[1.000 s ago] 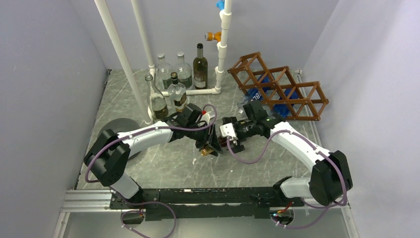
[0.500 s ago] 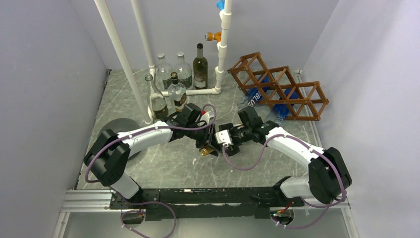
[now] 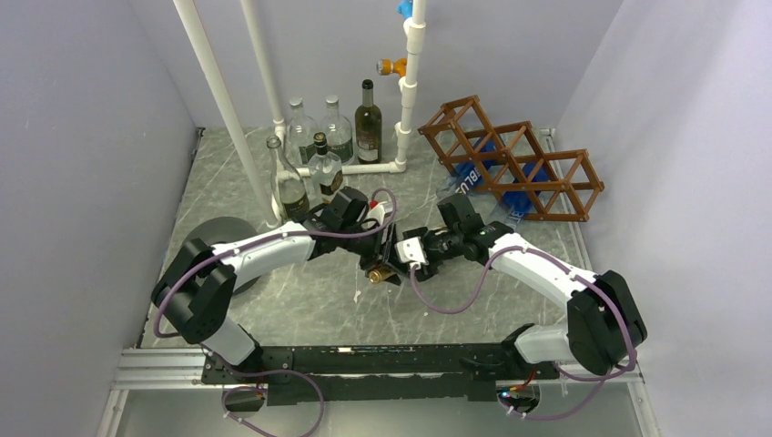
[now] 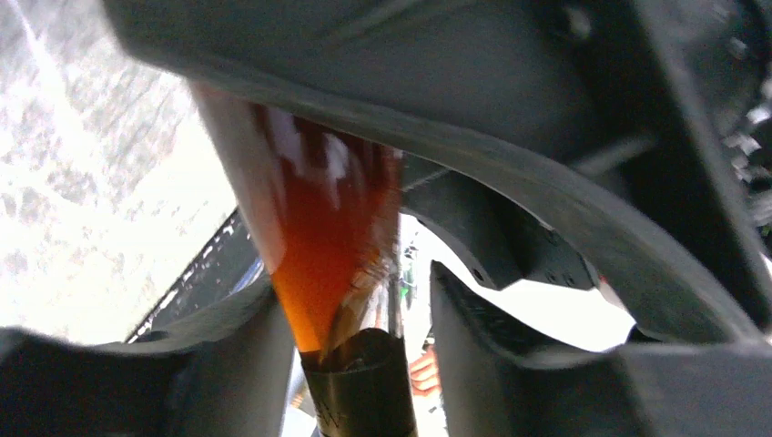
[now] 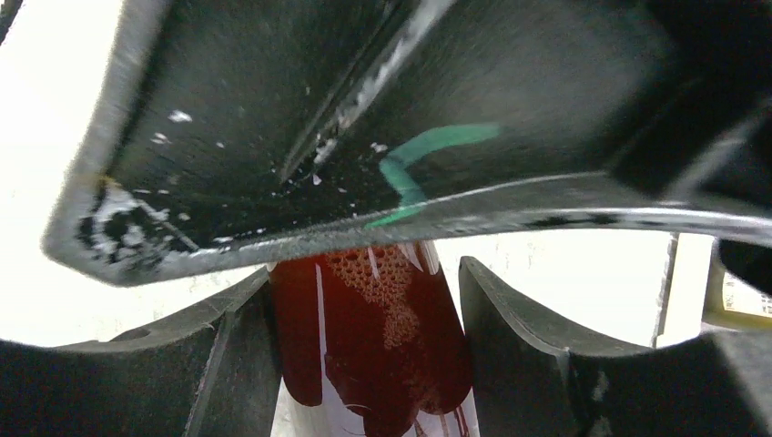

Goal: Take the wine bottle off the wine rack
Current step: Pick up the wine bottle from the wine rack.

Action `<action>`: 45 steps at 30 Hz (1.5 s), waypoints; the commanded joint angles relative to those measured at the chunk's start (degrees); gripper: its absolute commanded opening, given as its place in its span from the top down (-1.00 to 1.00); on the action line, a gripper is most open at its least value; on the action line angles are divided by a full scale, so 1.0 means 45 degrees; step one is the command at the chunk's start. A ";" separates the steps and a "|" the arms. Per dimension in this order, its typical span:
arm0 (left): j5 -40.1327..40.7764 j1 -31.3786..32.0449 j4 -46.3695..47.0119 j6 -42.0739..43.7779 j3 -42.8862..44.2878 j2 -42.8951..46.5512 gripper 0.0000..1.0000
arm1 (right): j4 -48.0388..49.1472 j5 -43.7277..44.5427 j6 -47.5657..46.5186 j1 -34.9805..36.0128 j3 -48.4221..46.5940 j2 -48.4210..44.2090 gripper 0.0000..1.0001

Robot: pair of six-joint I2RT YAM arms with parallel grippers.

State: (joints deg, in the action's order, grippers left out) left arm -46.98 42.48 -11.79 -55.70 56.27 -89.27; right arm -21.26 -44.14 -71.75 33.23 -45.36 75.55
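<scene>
The wine bottle (image 3: 374,274), amber-red with a gold cap, hangs above the table's middle, between both arms and off the wine rack (image 3: 546,187). My left gripper (image 3: 384,266) is opening around the bottle (image 4: 328,237) where it narrows to the dark foil neck; in the left wrist view the gripper (image 4: 360,364) has the neck against one finger. Coming from the right, my right gripper (image 3: 401,250) has its fingers against both sides of the bottle's body (image 5: 373,337). The brown lattice rack stands at the back right and still holds blue-labelled bottles (image 3: 469,177).
Several upright bottles (image 3: 368,123) stand at the back left beside a white pipe frame (image 3: 405,100). A slanted white pipe (image 3: 223,109) crosses the left side. A dark round object (image 3: 218,232) lies by the left arm. Grey walls close in on both sides.
My right gripper has moved left onto the bottle and closed from wide open to touching its sides. The left gripper has begun to open, with the bottle almost still.
</scene>
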 commanded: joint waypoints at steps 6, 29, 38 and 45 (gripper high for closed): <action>-0.2080 -0.0325 0.4708 0.0230 -0.0052 0.2370 -0.58 | -0.0422 -0.1348 0.0370 0.0053 -0.0383 -0.0046 0.97; 0.0117 -0.0763 0.4691 0.3290 -0.2107 0.6088 -0.99 | -0.0890 -0.3057 0.1075 -0.0629 -0.0598 -0.0294 1.00; 0.2188 -0.0964 0.7289 0.3867 -0.4179 0.8195 -0.99 | -0.0892 -0.3629 0.1418 -0.1087 -0.0600 -0.0489 1.00; 0.4201 -0.1022 0.8968 0.4706 -0.5924 0.9953 -0.99 | -0.0758 -0.4002 0.1784 -0.1352 -0.0566 -0.0501 1.00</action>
State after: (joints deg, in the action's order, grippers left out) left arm -35.31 38.26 20.56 -38.76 33.01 -48.58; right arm -25.36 -54.87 -66.43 28.10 -46.96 75.00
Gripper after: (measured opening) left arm 0.995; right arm 0.636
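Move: The wine bottle slants in the air between the grippers: the left's fingers are still round its neck, and its middle lies about 10 cm to the left gripper's right, 3 cm farther out and 5 cm lower. The right gripper already holds its body; the bottle's middle is some 3 cm to the right of it. From the left gripper, the black-capped clear bottle stands about 21 cm ahead, 14 cm left, slightly lower; the rack is about 24 cm ahead, 33 cm right. Open the left gripper wide to let go of the wine bottle's neck, and lift it away about 13 cm, drifting some 7 cm left off the cap end while the wrist rolls its forward side up and the fingers level out. Keep the right gripper shut on the bottle's body, raising it only a couple of centimetres with a slight tilt. ##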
